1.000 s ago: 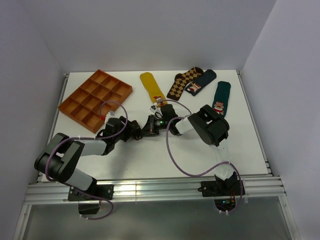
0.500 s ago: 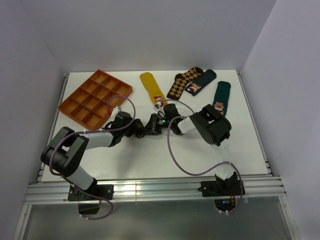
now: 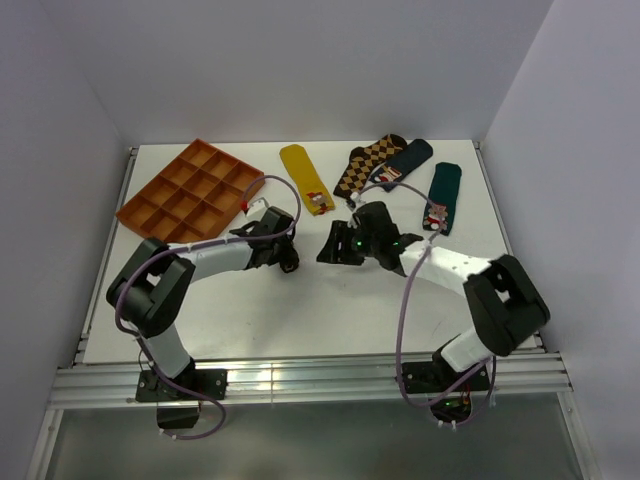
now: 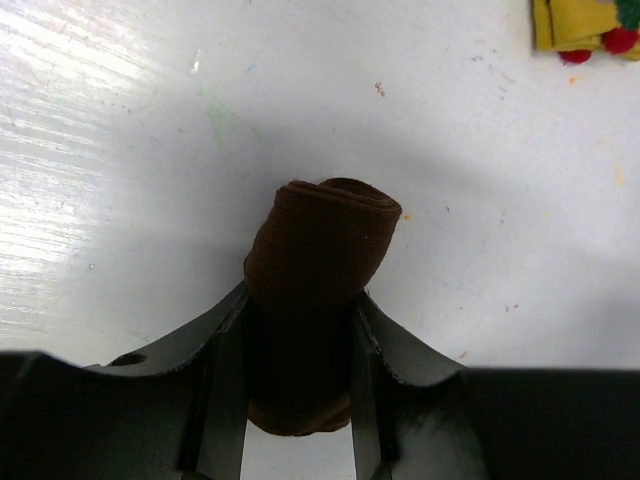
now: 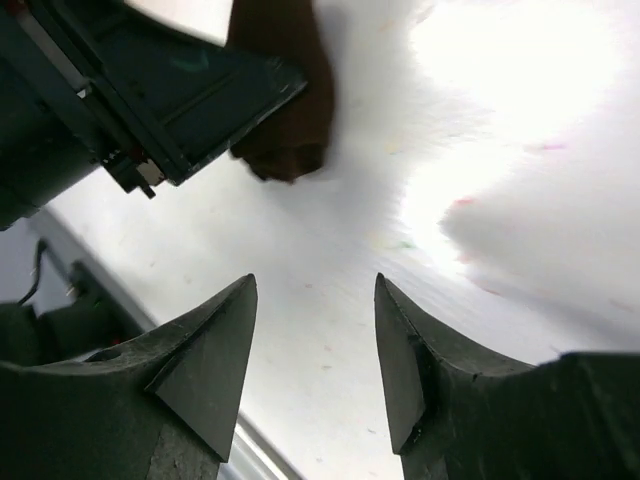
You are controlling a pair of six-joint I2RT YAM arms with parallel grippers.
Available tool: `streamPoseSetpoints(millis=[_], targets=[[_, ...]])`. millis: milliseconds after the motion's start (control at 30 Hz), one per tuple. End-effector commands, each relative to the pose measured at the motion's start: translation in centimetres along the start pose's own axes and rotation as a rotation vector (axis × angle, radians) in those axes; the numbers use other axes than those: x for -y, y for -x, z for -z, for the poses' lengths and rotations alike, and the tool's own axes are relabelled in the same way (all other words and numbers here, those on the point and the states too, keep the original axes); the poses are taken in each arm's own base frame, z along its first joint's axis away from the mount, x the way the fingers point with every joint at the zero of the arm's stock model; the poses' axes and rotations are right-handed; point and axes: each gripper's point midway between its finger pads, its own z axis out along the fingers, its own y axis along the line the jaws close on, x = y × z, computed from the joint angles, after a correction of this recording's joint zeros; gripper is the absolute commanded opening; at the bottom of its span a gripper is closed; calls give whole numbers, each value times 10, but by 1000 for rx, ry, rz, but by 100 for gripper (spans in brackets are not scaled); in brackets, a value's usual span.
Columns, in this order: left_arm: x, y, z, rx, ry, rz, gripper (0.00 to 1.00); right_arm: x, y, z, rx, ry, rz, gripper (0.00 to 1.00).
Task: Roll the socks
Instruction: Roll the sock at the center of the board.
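Note:
The socks [image 4: 322, 262] show as one dark brown fabric roll, lying on the white table and pointing away from the left wrist camera. My left gripper [image 4: 303, 300] is shut on the roll, one finger pressed against each side. From above, this gripper [image 3: 286, 257] sits near the table's middle, and the roll is mostly hidden under it. My right gripper [image 5: 313, 285] is open with only bare table between its fingers. It hovers a short way right of the roll [image 5: 286, 120], and in the top view the right gripper [image 3: 331, 251] stands apart from the left one.
An orange compartment tray [image 3: 190, 195] sits at the back left. A mustard yellow sock [image 3: 305, 175], a diamond-patterned sock [image 3: 364, 166], a dark blue sock [image 3: 406, 162] and a dark green sock [image 3: 443, 192] lie along the back. Cables loop over both arms.
My right gripper has opened and drawn back to the right, its elbow swinging toward the near right. My left gripper has closed on the roll and shifted slightly right.

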Motion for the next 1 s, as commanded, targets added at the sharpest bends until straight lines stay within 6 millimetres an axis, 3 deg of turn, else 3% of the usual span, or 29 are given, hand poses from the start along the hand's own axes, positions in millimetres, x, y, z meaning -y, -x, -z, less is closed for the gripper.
streamPoseSetpoints(millis=[0, 133, 233, 300, 333, 400, 433, 567, 900, 967], targets=[[-72, -32, 1, -108, 284, -201, 0, 42, 6, 30, 70, -197, 73, 58], [-71, -36, 1, -128, 300, -217, 0, 20, 25, 34, 174, -100, 110, 59], [-69, -43, 3, -151, 279, -196, 0, 15, 32, 21, 230, -56, 78, 59], [-64, -46, 4, -159, 249, -179, 0, 14, 26, 7, 214, -20, 39, 58], [-65, -48, 5, -166, 247, -176, 0, 7, 33, 3, 244, 21, 43, 58], [-62, -49, 6, -172, 229, -166, 0, 6, 27, -13, 222, 53, 29, 58], [-63, -50, 6, -175, 228, -166, 0, -4, 33, -17, 249, 97, 47, 58], [-60, -52, 8, -182, 206, -156, 0, -18, 22, -43, 227, 164, 74, 58], [-55, -59, 7, -200, 159, -131, 0, -34, 24, -55, 259, 270, 59, 59], [-56, -60, 7, -203, 156, -124, 0, -29, 19, -60, 236, 252, 52, 59]])
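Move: The brown sock, a small roll now, is still held in the left hand's fingers, right at their hand point. From the open right hand this sock lies roughly 9 cm to the left, 3 cm farther out and 5 cm lower. Its neighbours, counted from the sock, are the yellow sock, about 22 cm farther out and 5 cm to the right, and the wooden tray, some 16 cm farther out and 25 cm to the left. The right hand first swings on away from the brown sock, about 3.5 cm right and 2 cm up, then turns back and sweeps some 8 cm left towards the roll's near end, dipping about 6 cm before rising slightly, easing a little forward and tilting its fingers some 15 degrees, the fingers staying open and ending close beside the sock without a touch that can be seen. Meanwhile the left fingers keep their hold on the roll, the hand rocking only a few degrees and drifting back about a centimetre. ##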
